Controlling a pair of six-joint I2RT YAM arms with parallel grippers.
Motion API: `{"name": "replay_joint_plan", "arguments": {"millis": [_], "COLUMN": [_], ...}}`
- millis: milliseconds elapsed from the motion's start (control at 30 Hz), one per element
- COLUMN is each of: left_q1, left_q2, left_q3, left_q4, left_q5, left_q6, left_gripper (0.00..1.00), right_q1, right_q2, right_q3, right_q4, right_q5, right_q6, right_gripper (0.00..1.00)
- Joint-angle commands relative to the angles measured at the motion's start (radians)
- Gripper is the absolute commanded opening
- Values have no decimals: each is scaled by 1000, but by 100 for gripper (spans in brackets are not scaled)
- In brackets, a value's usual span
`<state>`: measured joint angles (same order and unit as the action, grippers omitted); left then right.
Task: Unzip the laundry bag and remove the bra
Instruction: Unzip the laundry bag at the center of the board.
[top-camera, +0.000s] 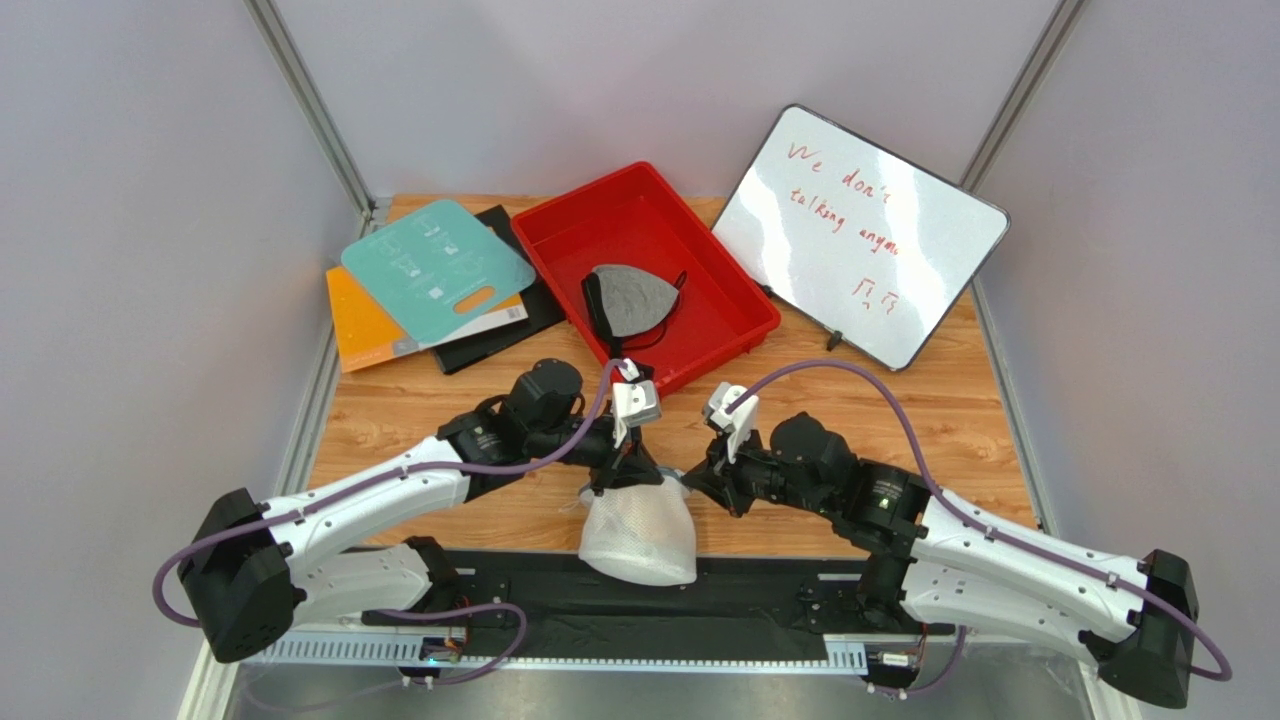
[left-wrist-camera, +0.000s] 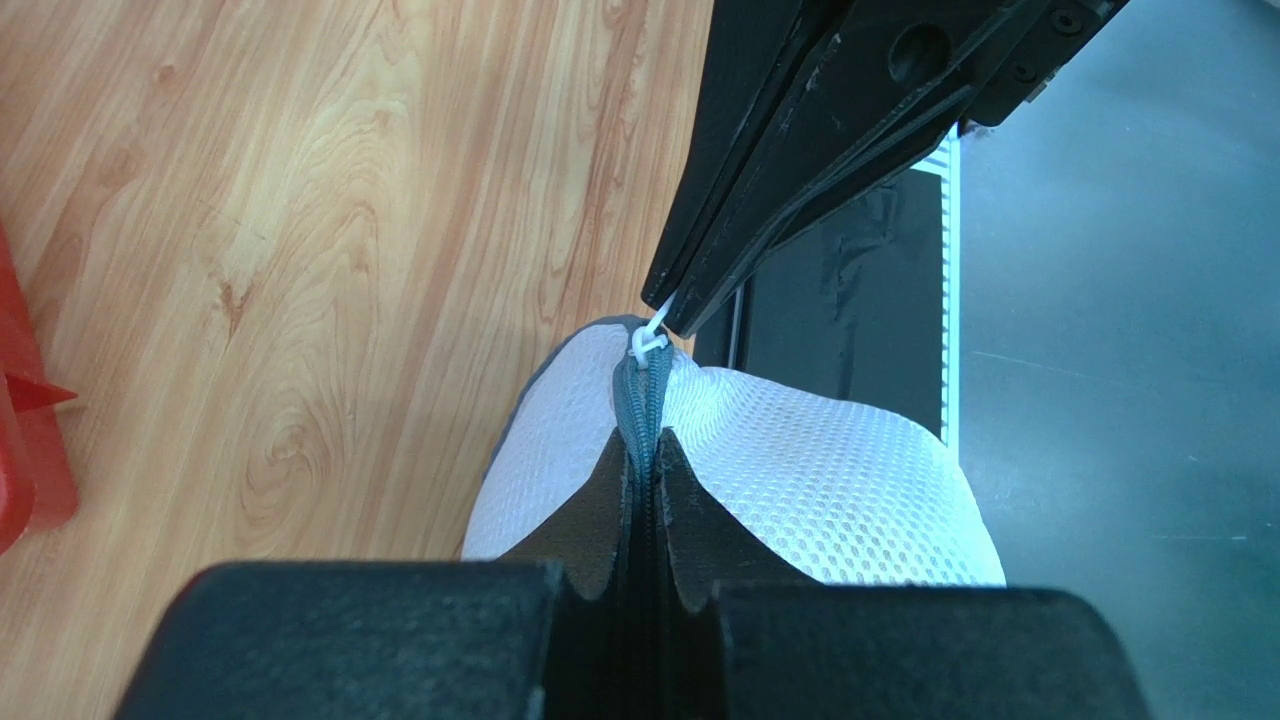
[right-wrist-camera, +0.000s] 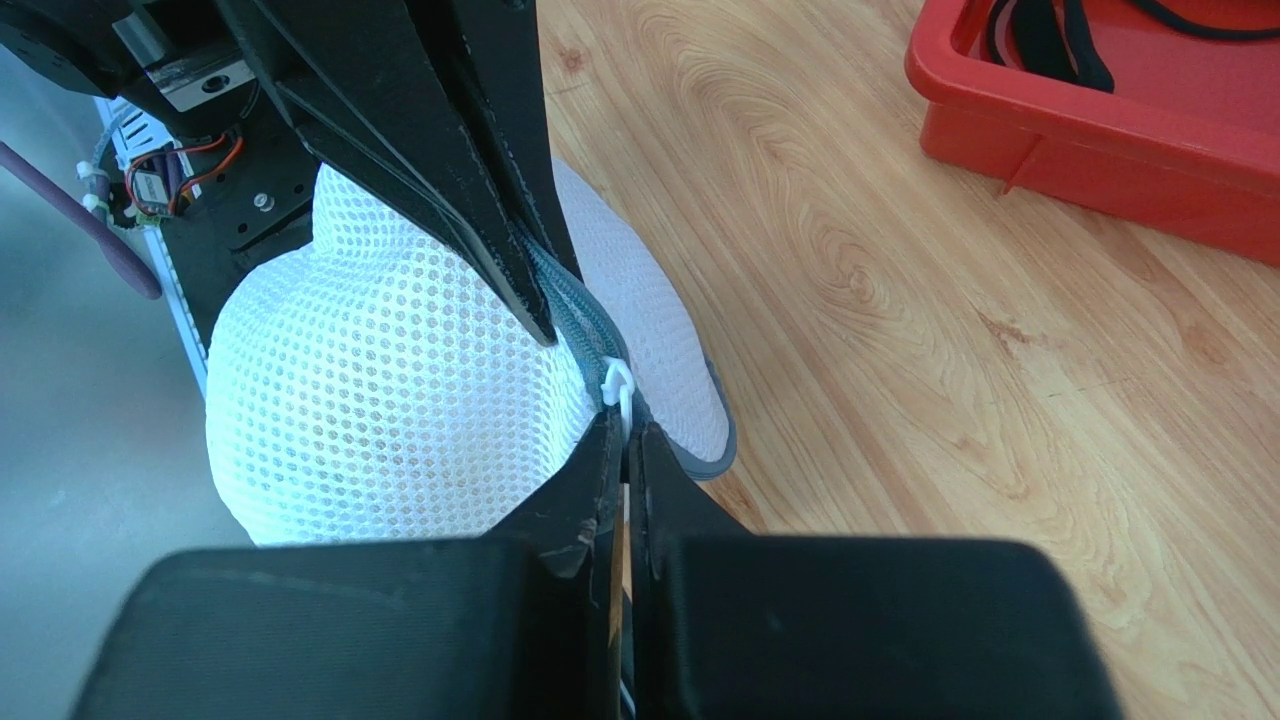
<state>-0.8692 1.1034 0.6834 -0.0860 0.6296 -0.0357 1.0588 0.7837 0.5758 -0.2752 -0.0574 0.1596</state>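
Note:
The laundry bag (top-camera: 639, 533), a white mesh dome with a grey zipper band, hangs at the table's near edge between both arms. My left gripper (top-camera: 621, 477) (left-wrist-camera: 646, 450) is shut on the grey zipper band (left-wrist-camera: 643, 398) at the bag's top. My right gripper (top-camera: 684, 483) (right-wrist-camera: 627, 443) comes in from the opposite side, shut on the small white zipper pull (right-wrist-camera: 615, 386) (left-wrist-camera: 649, 339). The two sets of fingertips nearly meet. The zipper looks closed. The bra is hidden inside; only a faint beige tint shows through the mesh (right-wrist-camera: 436, 450).
A red tray (top-camera: 646, 225) behind holds a grey bra with black straps (top-camera: 631, 297). A whiteboard (top-camera: 857, 233) leans at the back right. Teal, orange and black boards (top-camera: 436, 270) lie at the back left. A black mat (top-camera: 751, 600) runs along the near edge.

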Motion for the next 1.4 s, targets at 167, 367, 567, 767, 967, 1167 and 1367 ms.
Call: {"name": "replay_joint_plan", "arguments": {"millis": [167, 367, 567, 767, 967, 1167, 1367], "left_q1": [4, 6, 6, 7, 7, 7, 7], "left_q2": [-40, -46, -76, -120, -134, -123, -22], "left_q3": [25, 27, 4, -34, -39, 5, 97], "left_q4": [3, -18, -29, -20, -32, -6, 22], "left_q5": [-25, -57, -108, -143, -176, -140, -44], "left_q6": [26, 30, 14, -9, -15, -24, -20], "left_gripper": [0, 0, 0, 0, 0, 41, 54], "right_q1": [-3, -3, -3, -3, -3, 6, 23], "right_q2": [-23, -24, -27, -37, -43, -14, -1], "right_q3": [35, 41, 41, 41, 47, 82, 99], "right_q4": [-42, -70, -94, -104, -110, -96, -71], "right_q5": [53, 119, 166, 186, 183, 123, 113], "right_q6": [3, 21, 47, 55, 57, 46, 29], "right_gripper": [0, 0, 0, 0, 0, 0, 0]}}
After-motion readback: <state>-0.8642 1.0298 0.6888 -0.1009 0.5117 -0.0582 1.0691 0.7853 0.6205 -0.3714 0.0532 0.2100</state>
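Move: The right fingers already pinch the zip's white pull, its slider about 1 cm to their left and 1 cm ahead. From the left fingers, shut on the zip tape, the slider lies roughly 2 cm to the right, slightly lower. The laundry bag's body hangs about 6 cm back, 2 cm left and 7 cm below the left hand; the red tray's middle is some 27 cm straight ahead of that hand and 13 cm lower. The right fingers keep their pinch on the zip pull, drawing it about 1.5 cm right and 1 cm forward while the wrist turns a few degrees clockwise. Against this the left hand, gripping the tape, eases about 1.5 cm forward, 1 cm left and 1 cm up, turning slightly counter-clockwise, then opens about halfway and lets go of the tape. ##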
